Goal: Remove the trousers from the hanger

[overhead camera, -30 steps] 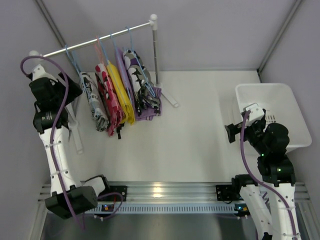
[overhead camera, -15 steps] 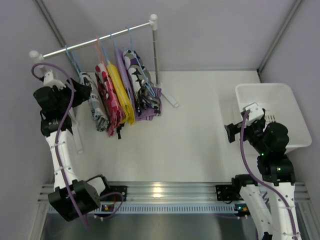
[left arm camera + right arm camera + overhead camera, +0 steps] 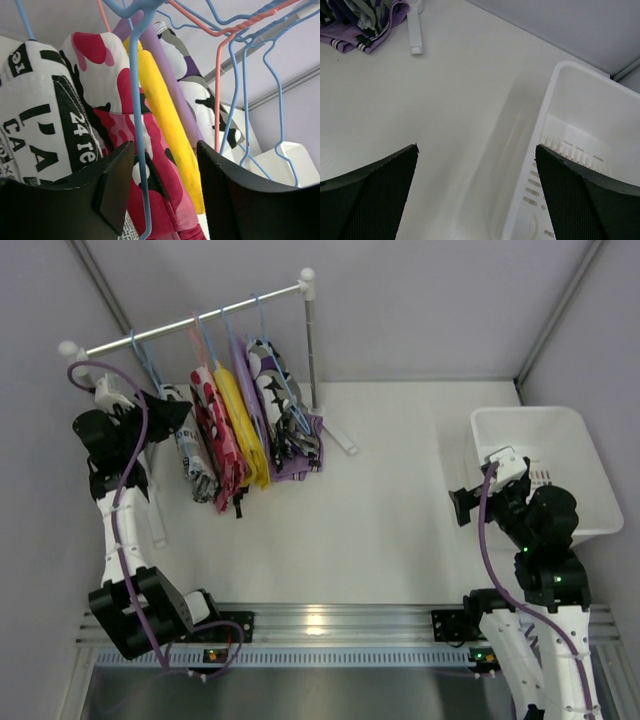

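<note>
Several trousers hang on wire hangers from a rail (image 3: 190,323): black-white print (image 3: 190,445), red-pink (image 3: 215,435), yellow (image 3: 243,430), purple (image 3: 300,455) and spotted (image 3: 272,370). My left gripper (image 3: 165,412) is at the rack's left end, beside the print pair. In the left wrist view this gripper (image 3: 165,165) stands open, with a blue hanger wire (image 3: 137,125) running down between its jaws, near the left one. The red-pink trousers (image 3: 115,85) lie just behind the wire and the print trousers (image 3: 40,115) to its left. My right gripper (image 3: 462,505) is open and empty, far from the rack.
A white bin (image 3: 590,480) stands at the right, just beside my right gripper (image 3: 476,147); its rim (image 3: 550,100) shows in the right wrist view. The rack's upright post (image 3: 310,340) and white foot (image 3: 340,435) stand right of the trousers. Grey walls close in at the left and back.
The left arm has swung to the right, bringing its gripper against the rack's left end. Its jaws have narrowed. The right arm has not moved.
</note>
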You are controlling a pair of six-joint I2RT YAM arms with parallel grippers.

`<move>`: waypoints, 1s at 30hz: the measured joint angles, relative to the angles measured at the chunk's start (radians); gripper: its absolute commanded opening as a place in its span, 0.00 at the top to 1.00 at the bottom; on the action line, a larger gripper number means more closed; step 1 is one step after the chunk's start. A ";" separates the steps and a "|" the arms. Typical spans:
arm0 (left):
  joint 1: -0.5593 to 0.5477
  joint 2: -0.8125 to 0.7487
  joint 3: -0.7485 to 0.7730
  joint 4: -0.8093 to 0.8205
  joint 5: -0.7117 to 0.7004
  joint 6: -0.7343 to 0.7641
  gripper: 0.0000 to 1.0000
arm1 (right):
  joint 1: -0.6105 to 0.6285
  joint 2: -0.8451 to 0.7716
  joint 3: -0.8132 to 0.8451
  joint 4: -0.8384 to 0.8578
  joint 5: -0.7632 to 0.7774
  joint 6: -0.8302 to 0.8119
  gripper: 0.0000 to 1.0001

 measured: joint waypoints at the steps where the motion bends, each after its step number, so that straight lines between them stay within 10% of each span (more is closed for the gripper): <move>1: 0.000 0.000 -0.010 0.022 0.011 -0.013 0.43 | 0.000 -0.002 0.000 0.000 0.000 -0.001 0.01; 9: 0.001 0.000 -0.055 0.111 0.048 -0.055 0.52 | 0.000 -0.004 -0.003 0.002 -0.004 -0.007 0.00; 16: 0.002 0.010 -0.060 0.117 0.056 -0.026 0.98 | 0.000 -0.009 -0.009 0.004 -0.010 -0.007 0.01; 30: 0.003 -0.038 -0.062 0.122 0.012 -0.129 1.00 | 0.000 -0.030 -0.014 0.005 -0.015 -0.018 0.01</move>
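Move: The near arm of the first blue hanger already stands between the left hand's half-open fingers, about 1 cm right of and 1 cm below the hand point. Its hook is some 8 cm ahead, 5 cm left and 8 cm up; its newspaper-print trousers hang roughly 3 cm ahead, 1 cm left and 10 cm below. The red trousers lie about 3 cm ahead, 6 cm right, 10 cm below. From the right hand, that hanger arm is about 17 cm ahead, 50 cm left, 5 cm up. Barely shifting, the left hand eases a little under 1 cm to its right, then shuts its fingers on the near wire arm of the first blue hanger, sinking about 1 cm as they close. With the wire pinched between the fingertips, the hand turns back upward, rising some 2.5 cm and drawing back about 1 cm with a slight roll of the wrist. ##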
